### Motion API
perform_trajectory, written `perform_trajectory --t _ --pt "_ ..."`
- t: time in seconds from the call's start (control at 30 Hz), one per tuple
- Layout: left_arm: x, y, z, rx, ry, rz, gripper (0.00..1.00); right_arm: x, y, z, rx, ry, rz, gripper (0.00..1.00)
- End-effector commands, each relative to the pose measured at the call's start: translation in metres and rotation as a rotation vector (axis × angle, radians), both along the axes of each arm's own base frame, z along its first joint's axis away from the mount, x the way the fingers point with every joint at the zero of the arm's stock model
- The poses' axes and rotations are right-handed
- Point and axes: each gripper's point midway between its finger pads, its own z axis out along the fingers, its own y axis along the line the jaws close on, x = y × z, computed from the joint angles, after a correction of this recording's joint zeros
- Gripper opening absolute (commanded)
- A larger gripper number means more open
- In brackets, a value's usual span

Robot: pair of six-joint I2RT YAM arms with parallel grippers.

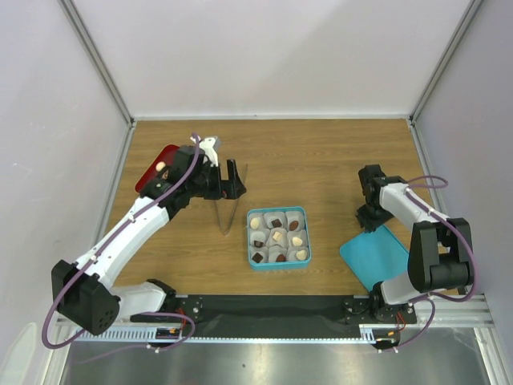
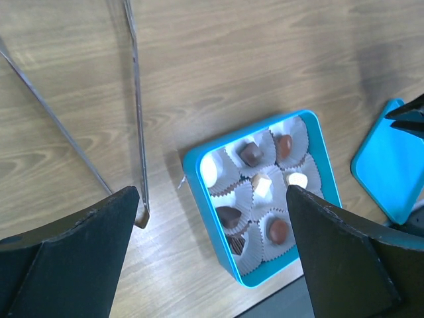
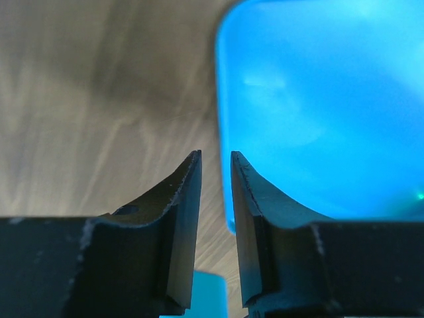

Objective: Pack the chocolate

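Observation:
The chocolate (image 1: 276, 237), dark brown and cream pieces (image 2: 250, 154), sits in white paper cups inside a blue box (image 1: 277, 210) at the table's middle. My left gripper (image 1: 233, 178) hovers wide open up and to the left of the box, holding nothing. In the left wrist view the box (image 2: 199, 199) lies below, between the spread fingers (image 2: 93, 252). My right gripper (image 1: 369, 224) is low over the far-left edge of the blue lid (image 1: 381, 257). In the right wrist view its jaws (image 3: 216, 159) stand narrowly apart, in line with the lid's edge (image 3: 318, 99). Nothing shows between them.
Thin metal tongs (image 1: 228, 210) lie on the wood just left of the box, also under my left gripper (image 2: 136, 99). A red tray (image 1: 154, 170) with one pale candy (image 1: 163, 167) sits at the far left. White walls close in the sides and the back.

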Motion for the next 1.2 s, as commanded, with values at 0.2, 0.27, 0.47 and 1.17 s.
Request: perform_trajectory --t 0.2,0.27,0.47,1.17 --pt "-0.003 -0.01 0.01 -0.053 -0.043 -0.063 1.0 0.008 -0.009 -0.015 -0.024 -0.082 -0.043 0.33" --pt "-0.003 -0.01 0.009 -0.05 -0.038 -0.064 1.0 0.012 -0.008 -0.016 -0.012 -0.111 -0.042 0.33" --pt "-0.003 -0.011 0.005 -0.051 -0.028 -0.066 1.0 0.009 -0.01 -0.026 -0.018 -0.073 -0.055 0.33" --pt "-0.003 -0.01 0.043 -0.074 -0.103 -0.07 1.0 0.014 0.003 -0.023 0.082 -0.121 0.121 0.0"
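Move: The blue lid's middle lies about 8 cm back from the right hand, 2 cm to its right and some 4 cm below. The lid's far-left rim is almost straight beneath the slightly open fingertips, roughly 3 cm down and 1 cm to the right. The blue chocolate box stands about 27 cm to the right hand's left and 2 cm back. From the left hand, the lid is some 43 cm right, 11 cm back and 19 cm lower. The right fingers pinch the blue lid's far-left rim, one on either side of the thin edge. The hand first sinks about 3 cm onto it, easing back nearly 1 cm and then forward again, with the fingers still a third open. It then stays low and shuts them almost completely, the wrist hardly turning. ##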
